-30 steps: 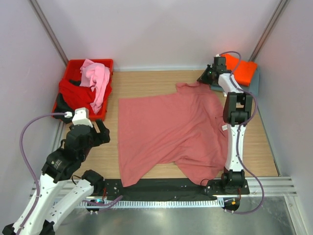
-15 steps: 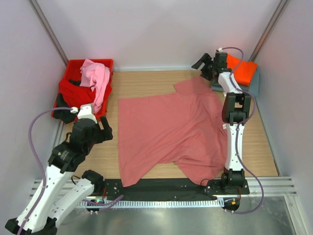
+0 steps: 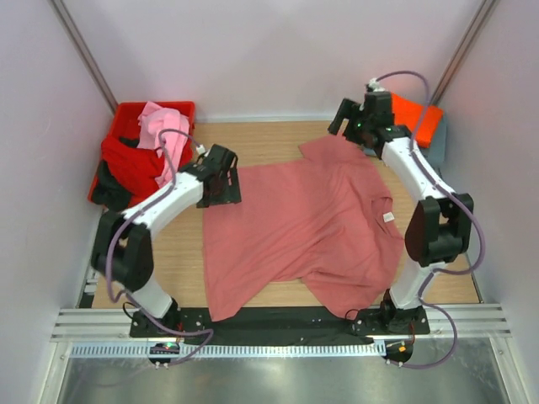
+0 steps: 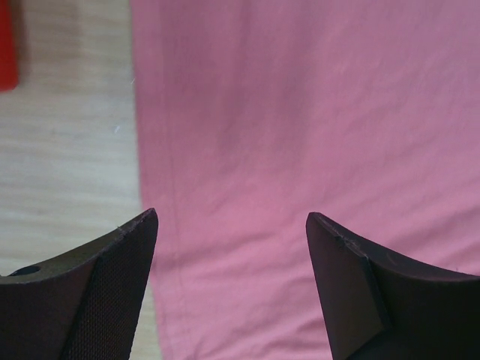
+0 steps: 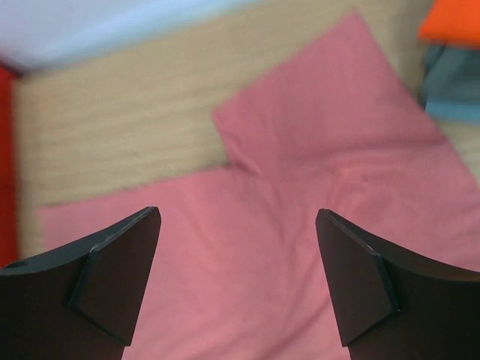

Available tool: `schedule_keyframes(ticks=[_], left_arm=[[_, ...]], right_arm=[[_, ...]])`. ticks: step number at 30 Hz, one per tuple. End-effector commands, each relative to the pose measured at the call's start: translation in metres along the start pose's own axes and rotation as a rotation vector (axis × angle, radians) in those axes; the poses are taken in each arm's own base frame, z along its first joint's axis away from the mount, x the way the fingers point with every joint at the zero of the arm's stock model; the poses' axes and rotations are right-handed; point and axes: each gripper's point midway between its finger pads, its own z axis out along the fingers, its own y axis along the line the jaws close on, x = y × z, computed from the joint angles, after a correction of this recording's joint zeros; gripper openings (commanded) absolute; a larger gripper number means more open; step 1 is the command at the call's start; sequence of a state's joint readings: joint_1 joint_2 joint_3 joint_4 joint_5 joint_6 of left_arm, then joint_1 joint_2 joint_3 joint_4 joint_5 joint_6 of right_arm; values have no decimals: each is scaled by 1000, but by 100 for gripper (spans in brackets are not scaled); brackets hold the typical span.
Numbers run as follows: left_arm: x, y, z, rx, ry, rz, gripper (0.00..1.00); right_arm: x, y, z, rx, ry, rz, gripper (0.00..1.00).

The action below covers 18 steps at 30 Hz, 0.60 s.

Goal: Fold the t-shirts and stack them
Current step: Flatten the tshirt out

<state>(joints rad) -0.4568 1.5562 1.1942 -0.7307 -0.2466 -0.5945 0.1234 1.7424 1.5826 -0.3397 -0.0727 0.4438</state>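
A dusty salmon-pink t-shirt [image 3: 295, 227] lies spread flat on the wooden table, with one sleeve [image 3: 333, 150] at the far side. My left gripper [image 3: 227, 181] is open and empty, just above the shirt's far-left edge. In the left wrist view [image 4: 232, 217] its jaws straddle the cloth [image 4: 300, 112] near the hem. My right gripper [image 3: 347, 122] is open and empty, above the far sleeve. In the right wrist view [image 5: 238, 214] the sleeve [image 5: 330, 97] lies ahead of it. A folded orange shirt [image 3: 417, 119] lies on a grey-blue one [image 3: 440, 143] at the far right.
A red plastic crate [image 3: 126, 111] at the far left holds a light pink shirt [image 3: 164, 130], a red shirt [image 3: 126, 164] and a dark one [image 3: 105, 183]. Grey walls close in the table on three sides. A black strip [image 3: 278, 318] runs along the near edge.
My left arm has swung from the near left up to the shirt's far-left edge. My right gripper has lifted off the far sleeve and drawn back, and the sleeve now lies flat.
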Motion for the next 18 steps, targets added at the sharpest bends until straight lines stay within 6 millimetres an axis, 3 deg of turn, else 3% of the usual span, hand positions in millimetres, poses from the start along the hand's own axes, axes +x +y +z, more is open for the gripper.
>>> schedule_keyframes(ticks=[1,2,4,5,8,11,12,15,16,18], left_arm=[[-40,-30,26,18,-59,-54,81],[-54,-37,29,20,-83,-65,81],[-48,-42,61,-18,-23,-52,80],[-56,-49,66,-18,-24,-53,80],[-56,-55,94,-58,26,-44,80],[-56,-53,116,-112,44,-38,80],[-56,-52,123,-128,50,-38,80],[-56,-43,144,-188,83,-25,80],[-64,-39,147,-198,83,-31,80],[-57,-29,167,-233,125,-13,80]], right_arm=[[108,-80,24,298,319,-130,91],[121,-91,28,342,360,-141,90],[123,-98,34,379,375,-147,89],[125,-97,37,380,380,-155,89],[135,-96,52,397,418,-181,89],[137,-90,71,396,442,-204,90],[151,-96,81,407,476,-207,90],[159,-92,96,402,504,-211,90],[174,-96,102,406,547,-213,90],[173,-88,115,395,543,-216,91]])
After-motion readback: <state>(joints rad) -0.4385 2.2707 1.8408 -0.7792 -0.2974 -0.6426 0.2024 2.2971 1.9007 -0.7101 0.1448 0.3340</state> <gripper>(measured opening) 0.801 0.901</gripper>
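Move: The right hand hangs with open fingers above the far right part of the t-shirt, which lies some 22 cm straight below; the folded stack is about 9 cm farther out, 20 cm to the right and 19 cm below that hand. The open left hand's spot, just inside the t-shirt's far edge, is 14 cm ahead, 5 cm right and 10 cm below. From the left hand, the red bin sits about 20 cm ahead, 22 cm left and 7 cm below. The right hand drops fast, about 21 cm, onto the far right part of the t-shirt, its fingers tipping some 30 degrees further down; it draws back 4 to 5 cm on the way, then slides forward as much again at cloth height. Meanwhile the left hand reaches about 14 cm forward over the t-shirt towards its far edge, sinking steadily and easing somewhat right until its tips come down at the cloth, both grippers staying wide open. ##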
